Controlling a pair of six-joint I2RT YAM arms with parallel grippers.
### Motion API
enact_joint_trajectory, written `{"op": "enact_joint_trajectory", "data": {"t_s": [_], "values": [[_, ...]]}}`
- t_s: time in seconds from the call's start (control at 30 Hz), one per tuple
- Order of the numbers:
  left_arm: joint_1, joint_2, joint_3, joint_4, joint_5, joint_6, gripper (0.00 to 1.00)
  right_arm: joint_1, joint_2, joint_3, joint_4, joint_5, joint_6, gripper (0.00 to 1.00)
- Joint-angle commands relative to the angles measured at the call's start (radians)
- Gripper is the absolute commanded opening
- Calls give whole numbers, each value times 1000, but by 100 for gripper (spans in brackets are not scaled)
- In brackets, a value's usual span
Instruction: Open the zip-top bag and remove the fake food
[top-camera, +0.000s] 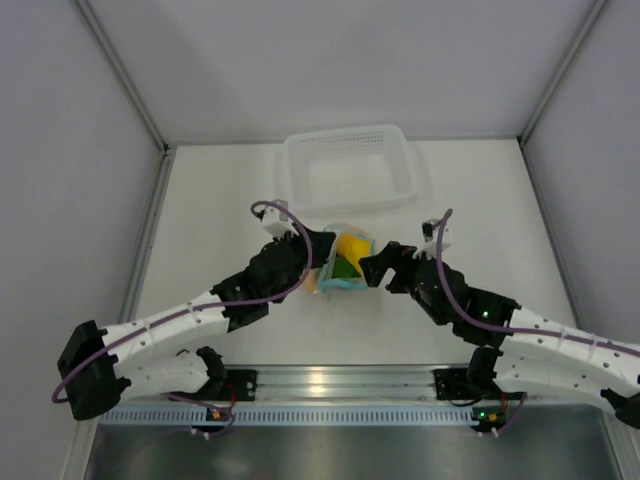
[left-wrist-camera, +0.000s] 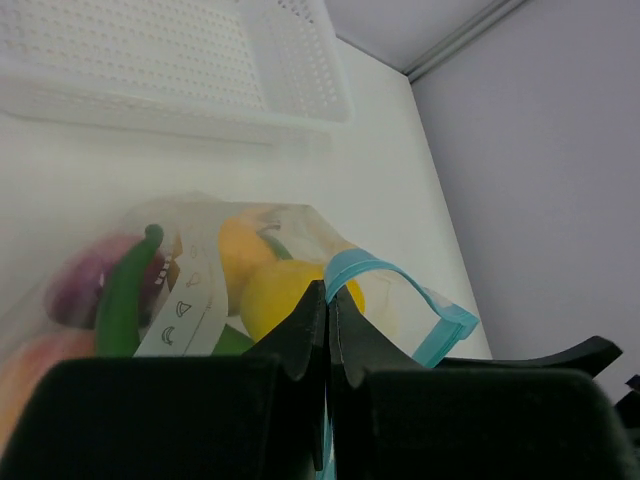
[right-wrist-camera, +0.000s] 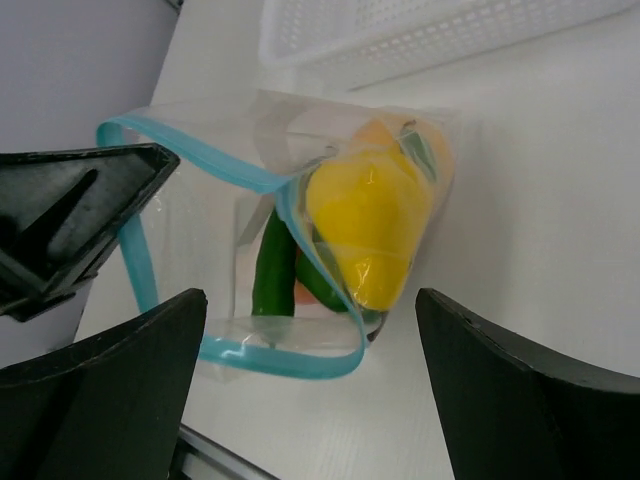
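Note:
The zip-top bag (top-camera: 341, 262) lies mid-table between both grippers, its blue zip strip (right-wrist-camera: 200, 160) spread into an open loop. The fake food is inside it: a yellow pepper (right-wrist-camera: 370, 225), a green chili (right-wrist-camera: 272, 270), a purple piece (left-wrist-camera: 85, 280) and orange fruit (left-wrist-camera: 25, 375). My left gripper (left-wrist-camera: 327, 292) is shut on the bag's zip edge (left-wrist-camera: 395, 280) at the bag's left side (top-camera: 312, 255). My right gripper (right-wrist-camera: 310, 300) is open just to the right of the bag (top-camera: 372, 268), with the bag's mouth in front of its fingers, not touching.
A white mesh basket (top-camera: 350, 166) stands just behind the bag, also in the left wrist view (left-wrist-camera: 150, 60) and right wrist view (right-wrist-camera: 420, 30). Grey walls enclose the table on the left, right and back.

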Motion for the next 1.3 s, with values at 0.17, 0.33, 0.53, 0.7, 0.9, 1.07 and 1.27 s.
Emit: {"op": "enact_joint_trajectory", "data": {"t_s": [0.17, 0.33, 0.53, 0.7, 0.9, 1.07, 1.27], "values": [[-116, -42, -63, 72, -281, -163, 0, 14, 90, -164, 247, 26, 236, 67], [-154, -39, -79, 92, -315, -197, 0, 14, 114, -201, 344, 33, 223, 55], [-176, -18, -76, 96, -340, -210, 0, 12, 194, -201, 416, 34, 190, 45], [-188, -30, -76, 96, -377, -211, 0, 3, 277, -206, 481, 3, 181, 37], [-197, -64, -91, 92, -488, -67, 0, -48, 220, -223, 357, -31, 103, 2], [-206, -211, -165, 89, -620, 64, 0, -254, 99, -180, 111, -228, -66, 0], [-237, -351, -286, 86, -723, 109, 0, -408, 13, -129, -44, -296, -185, 0]]}}
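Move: The right side of the bag's blue rim hangs about 8 cm below my open right hand, some 3 cm farther out and 2 cm to the left. The yellow pepper in the bag is roughly 8 cm ahead, 6 cm left and 13 cm down; the green pepper is about 4 cm ahead, 7 cm left and 14 cm down. From my left hand, already pinching the rim, that right side is some 4 cm back, 8 cm right and 9 cm lower. I sink my right hand about 10 cm, easing left, onto the loose right side of the bag's rim and shut the wide-open fingers on it, then pull right about 5 cm, rising and edging forward. My left hand keeps its pinch, first drawing slightly back and down, then pulling about 6 cm left and farther back, turning some 15 degrees counter-clockwise. ##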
